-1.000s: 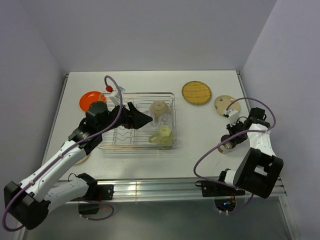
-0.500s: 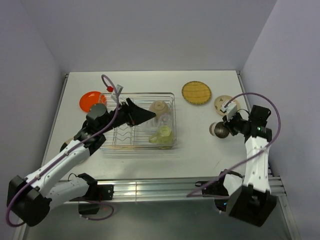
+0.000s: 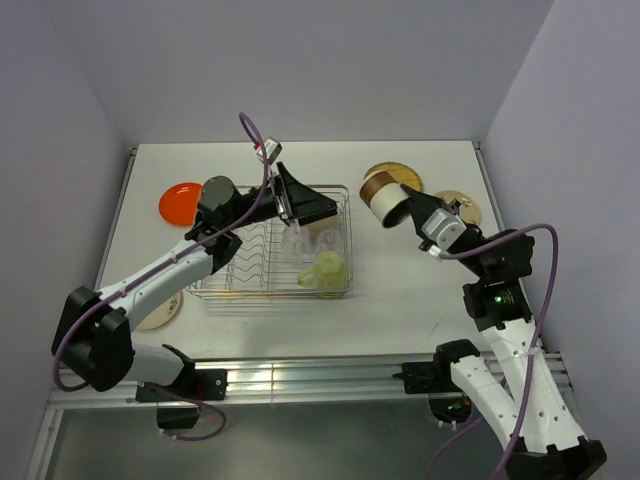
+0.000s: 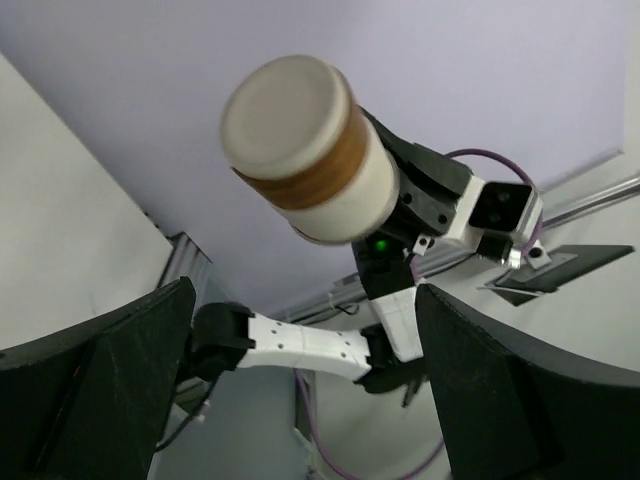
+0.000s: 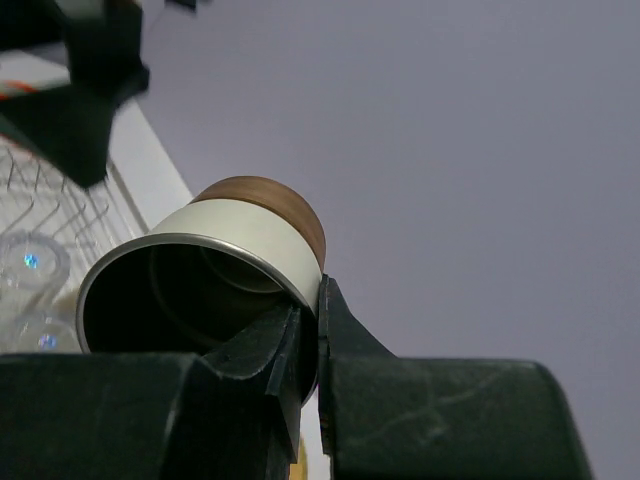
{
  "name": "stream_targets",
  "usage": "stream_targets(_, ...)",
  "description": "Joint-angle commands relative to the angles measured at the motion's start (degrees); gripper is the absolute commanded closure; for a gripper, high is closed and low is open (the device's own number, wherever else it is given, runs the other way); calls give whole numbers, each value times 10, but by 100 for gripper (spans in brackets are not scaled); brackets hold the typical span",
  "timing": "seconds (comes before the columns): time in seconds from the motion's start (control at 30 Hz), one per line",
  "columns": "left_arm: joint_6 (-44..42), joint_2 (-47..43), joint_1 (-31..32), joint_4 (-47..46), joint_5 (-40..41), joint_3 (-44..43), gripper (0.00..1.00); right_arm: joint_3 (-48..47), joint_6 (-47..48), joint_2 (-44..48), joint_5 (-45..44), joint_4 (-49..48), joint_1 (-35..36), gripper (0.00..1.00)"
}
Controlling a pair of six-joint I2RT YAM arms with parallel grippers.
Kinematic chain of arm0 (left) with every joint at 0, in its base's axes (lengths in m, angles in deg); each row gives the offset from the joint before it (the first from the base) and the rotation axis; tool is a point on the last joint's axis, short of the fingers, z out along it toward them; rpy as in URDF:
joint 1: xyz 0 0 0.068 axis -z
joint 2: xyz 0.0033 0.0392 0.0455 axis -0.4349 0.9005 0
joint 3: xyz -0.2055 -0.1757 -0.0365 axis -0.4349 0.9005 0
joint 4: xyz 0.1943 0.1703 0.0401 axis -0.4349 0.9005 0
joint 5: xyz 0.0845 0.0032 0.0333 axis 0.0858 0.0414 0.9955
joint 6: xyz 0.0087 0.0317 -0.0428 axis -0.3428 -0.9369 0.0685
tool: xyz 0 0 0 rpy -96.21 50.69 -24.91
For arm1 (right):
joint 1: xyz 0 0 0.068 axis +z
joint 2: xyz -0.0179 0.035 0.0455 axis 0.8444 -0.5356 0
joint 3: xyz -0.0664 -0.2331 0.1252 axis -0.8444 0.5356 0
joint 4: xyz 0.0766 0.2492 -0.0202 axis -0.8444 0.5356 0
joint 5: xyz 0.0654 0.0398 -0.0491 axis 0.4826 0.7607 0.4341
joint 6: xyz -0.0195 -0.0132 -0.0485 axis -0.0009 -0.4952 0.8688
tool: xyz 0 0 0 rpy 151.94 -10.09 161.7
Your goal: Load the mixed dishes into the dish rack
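Note:
My right gripper (image 3: 412, 212) is shut on the rim of the brown and white cup (image 3: 380, 194), one finger inside and one outside (image 5: 318, 330), holding it in the air on its side to the right of the dish rack (image 3: 215, 288). The cup (image 5: 230, 262) has a dark metal inside. My left gripper (image 3: 318, 205) hangs open and empty above the rack's back right part, its wrist camera facing the cup (image 4: 300, 150). A pale green mug (image 3: 325, 268) and a clear cup (image 3: 294, 243) sit in the rack. The left gripper hides part of the rack's back edge.
An orange plate (image 3: 178, 200) lies left of the rack. A yellow woven plate (image 3: 400, 176) shows partly behind the held cup, with a tan plate (image 3: 460, 205) to its right. A cream plate (image 3: 160, 313) lies under the left arm, near the front left.
The right gripper pinched the cup, lifted it off the table and carried it up and left toward the rack. The left gripper rose, swung toward the back and opened wider.

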Motion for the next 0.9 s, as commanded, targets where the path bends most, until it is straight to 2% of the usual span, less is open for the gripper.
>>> stream_targets(0.0,90,35,2,-138,-57,-36,1,13,4,15,-42,-139,69,100)
stream_targets(0.23,174,88,4,-250,-113,-79,1,57,79,28,-76,-170,176,100)
stream_targets(0.4,209,96,6,-286,-146,-81,1,70,88,21,-84,-196,206,100)
stream_targets(0.57,203,87,11,-271,-185,-84,1,71,94,0,-82,-225,222,100)
stream_targets(0.7,154,76,12,-198,-198,-86,1,70,101,-12,-76,-238,239,100)
stream_targets(0.87,165,77,13,-205,-198,-83,2,77,119,-24,-65,-244,260,100)
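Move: The right hand holds the brown-and-white cup by its rim, the cup's middle about 3 cm ahead and 4 cm left of that hand. The open left gripper it is being taken to lies roughly 17 cm to its left, about level. From the left hand, the cup is some 13 cm right and 3 cm ahead. Below the left hand, the green mug in the rack lies about 2 cm ahead, 3 cm right and 31 cm down. Still pinching the cup's rim, the right hand carries it base-first towards the open left gripper, about 8 cm left and 5 cm back, tipping its fingertips up and turning counter-clockwise. The left hand edges right, then draws back some 4 cm while rising and finally sinking a little, turning about 20 degrees clockwise to face the cup's base, fingers staying wide open. ##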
